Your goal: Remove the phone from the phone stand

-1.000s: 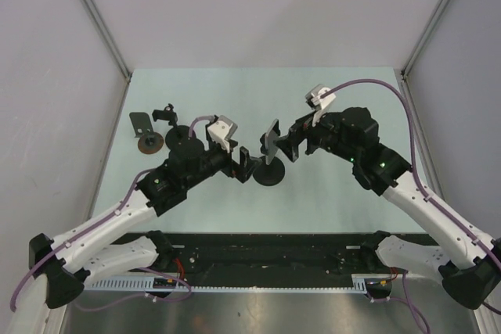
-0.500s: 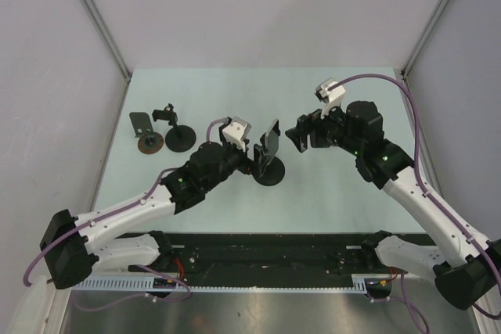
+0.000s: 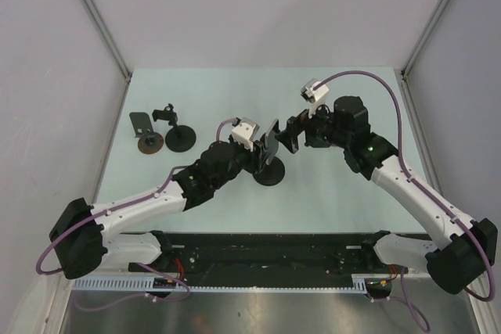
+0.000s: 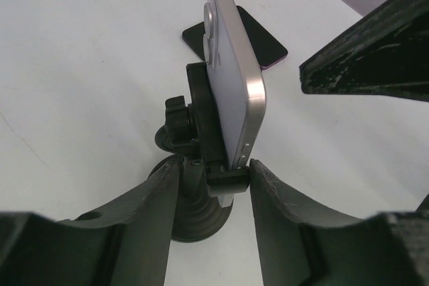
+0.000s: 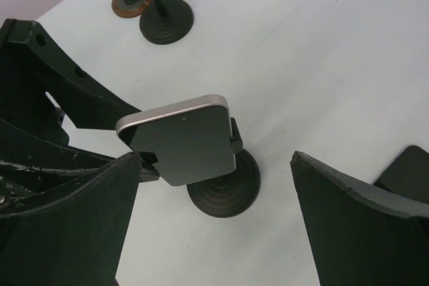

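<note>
The phone (image 3: 272, 138) has a silver edge and a dark screen and stands upright in the black phone stand (image 3: 268, 173) at mid table. In the left wrist view the phone (image 4: 231, 78) rises from the stand's lower clamp (image 4: 224, 180). My left gripper (image 4: 213, 169) is closing around that clamp and the neck, its right finger (image 4: 281, 219) pressed on the clamp. My left gripper (image 3: 261, 154) reaches in from the left. My right gripper (image 3: 290, 137) hangs open just right of the phone. Seen from its wrist, the right gripper (image 5: 216, 159) is wide open, with the phone (image 5: 181, 140) between and beyond the fingers, untouched.
A second black stand (image 3: 174, 127) and a small stand with a brown disc (image 3: 145, 137) sit at the left of the table. A dark flat slab (image 4: 234, 38) lies on the table to the right of the phone. Side walls close in the table.
My left gripper slid right to the stand and began closing its fingers around the clamp. My right gripper drew back, then came in again toward the phone, staying open.
</note>
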Tool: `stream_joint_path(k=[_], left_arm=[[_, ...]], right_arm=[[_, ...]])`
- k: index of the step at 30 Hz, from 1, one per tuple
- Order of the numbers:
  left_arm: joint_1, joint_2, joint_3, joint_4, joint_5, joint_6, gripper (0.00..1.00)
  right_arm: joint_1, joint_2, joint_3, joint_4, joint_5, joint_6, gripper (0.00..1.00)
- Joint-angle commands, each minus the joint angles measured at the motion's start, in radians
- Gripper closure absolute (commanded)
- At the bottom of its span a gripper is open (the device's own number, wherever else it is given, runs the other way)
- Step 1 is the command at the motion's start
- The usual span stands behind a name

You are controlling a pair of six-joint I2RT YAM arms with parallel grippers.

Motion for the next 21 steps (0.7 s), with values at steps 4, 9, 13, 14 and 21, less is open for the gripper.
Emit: stream_joint_path(k=[4,9,13,14,21], left_arm=[[-0.004,-0.004,-0.017,0.057,0.011,-0.004,0.64],[-0.004,-0.008,-0.025,0.057,0.027,-0.005,0.78],[-0.004,-0.010,-0.025,0.057,0.034,-0.002,0.83],[-0.004,-0.010,-0.025,0.057,0.036,-0.002,0.85],[-0.004,-0.021,-0.026,0.057,0.045,-0.001,0.89]], right_arm=[[0.021,0.042,0.027,0.117,-0.096,-0.018,0.00],[0.039,0.064,0.027,0.167,-0.108,-0.013,0.00],[0.061,0.088,0.027,0.190,-0.096,-0.010,0.00],[0.067,0.093,0.027,0.190,-0.094,-0.012,0.00],[0.093,0.140,0.027,0.228,-0.033,-0.021,0.00]])
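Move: The phone's middle lies about 5 cm left of the open right hand, 3 cm back and 4 cm lower. The stand's clamp is some 6 cm left of that hand, 5 cm back and 7 cm below; two flat phones lie about 14 cm to its right, level with it, 27 cm down. For the left hand the clamp is already between the fingertips, with the phone's middle 3 cm ahead, 2 cm right and 4 cm up. Left fingers close onto the stand's clamp; the open right hand sweeps about 5 cm left, straddling the phone. ##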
